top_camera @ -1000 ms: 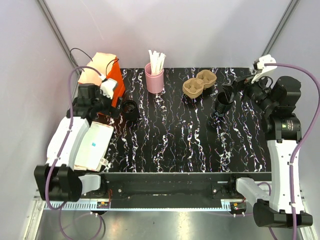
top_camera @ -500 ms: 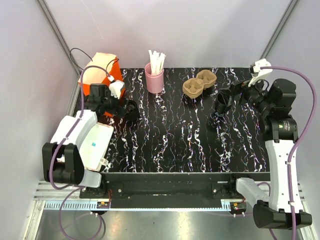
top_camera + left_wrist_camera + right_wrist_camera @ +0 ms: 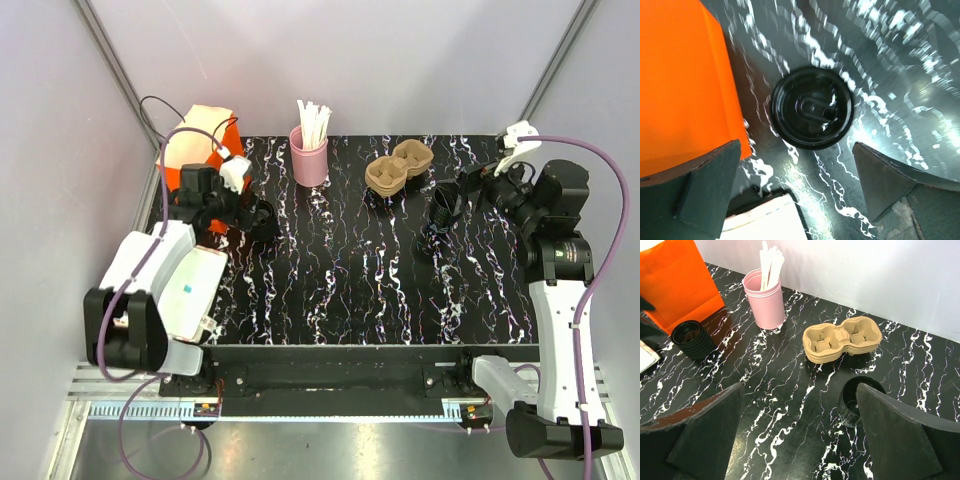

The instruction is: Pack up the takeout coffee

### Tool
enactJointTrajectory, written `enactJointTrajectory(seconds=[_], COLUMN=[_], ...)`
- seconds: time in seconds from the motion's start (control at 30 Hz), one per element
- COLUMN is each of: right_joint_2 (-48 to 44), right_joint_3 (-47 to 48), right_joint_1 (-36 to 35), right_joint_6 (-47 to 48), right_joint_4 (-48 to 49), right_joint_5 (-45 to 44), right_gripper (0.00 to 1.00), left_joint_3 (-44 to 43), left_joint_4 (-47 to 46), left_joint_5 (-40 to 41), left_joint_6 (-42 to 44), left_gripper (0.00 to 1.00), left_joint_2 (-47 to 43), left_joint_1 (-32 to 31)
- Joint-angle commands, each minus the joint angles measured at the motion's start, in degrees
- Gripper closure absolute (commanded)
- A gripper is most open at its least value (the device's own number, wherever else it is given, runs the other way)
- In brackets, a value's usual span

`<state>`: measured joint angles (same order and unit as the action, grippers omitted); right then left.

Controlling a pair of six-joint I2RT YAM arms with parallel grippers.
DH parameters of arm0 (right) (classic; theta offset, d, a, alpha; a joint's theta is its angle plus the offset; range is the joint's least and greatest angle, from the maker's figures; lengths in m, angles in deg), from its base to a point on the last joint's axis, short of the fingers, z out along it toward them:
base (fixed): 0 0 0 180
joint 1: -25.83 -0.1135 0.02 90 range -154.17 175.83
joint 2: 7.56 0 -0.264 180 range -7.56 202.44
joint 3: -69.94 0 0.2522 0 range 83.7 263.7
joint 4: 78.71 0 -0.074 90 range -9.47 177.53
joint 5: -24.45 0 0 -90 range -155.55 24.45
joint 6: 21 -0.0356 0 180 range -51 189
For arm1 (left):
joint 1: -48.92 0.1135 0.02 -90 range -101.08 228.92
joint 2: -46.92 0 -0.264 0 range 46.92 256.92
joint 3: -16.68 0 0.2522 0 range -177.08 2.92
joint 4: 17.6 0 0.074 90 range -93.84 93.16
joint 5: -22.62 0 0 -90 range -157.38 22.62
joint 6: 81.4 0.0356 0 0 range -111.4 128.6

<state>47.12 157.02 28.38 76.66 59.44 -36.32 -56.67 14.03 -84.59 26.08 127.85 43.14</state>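
A small stack of black cup lids stands just right of the orange paper bag. In the left wrist view its top lid shows a sip hole, and the bag's wall is on the left. My left gripper is open and empty, and the stack sits just beyond its fingertips. My right gripper is open and empty at the far right. From there the stack and the bag show far off.
A pink cup of white sticks and a cardboard cup carrier stand at the back. An open black ringed stack sits under my right gripper. A white flat package lies at the left edge.
My left gripper has moved slightly right and down, still beside the bag. My right gripper has shifted slightly left over the black stack.
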Motion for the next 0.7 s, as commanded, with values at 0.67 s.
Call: enactJointTrajectory(seconds=[0.67], right_joint_2=[-1.68], right_joint_3=[-0.54], right_joint_1=[-0.35], right_joint_6=[0.86], right_joint_4=[2.43], right_joint_5=[0.91], right_gripper=[0.0], left_joint_3=[-16.95], left_joint_4=[-2.75], left_joint_5=[6.49], left_joint_6=[12.67], left_gripper=[0.01], left_joint_2=[-8.87], left_joint_1=[0.94])
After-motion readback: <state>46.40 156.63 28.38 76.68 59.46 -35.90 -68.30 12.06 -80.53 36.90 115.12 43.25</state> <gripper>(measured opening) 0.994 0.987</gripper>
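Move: The black cup in front of my left hand stands about 5 cm ahead, 3 cm to the right and 10 cm below it. The orange bag is roughly 12 cm ahead and 10 cm left, its middle a little below my hand; the pink straw holder is some 21 cm ahead, 15 cm right and 9 cm down. From my right hand that same cup lies about 13 cm ahead, 41 cm left and 33 cm down. I pull my empty left hand quickly up and away from the black cup, about 20 cm, drawing back some 4 cm as it climbs and tipping the fingers up by about 35 degrees until they point nearly level. Near the top I swing it forward again by some 5 cm and begin to sink slightly beside the bag's top, fingers still wide open. ##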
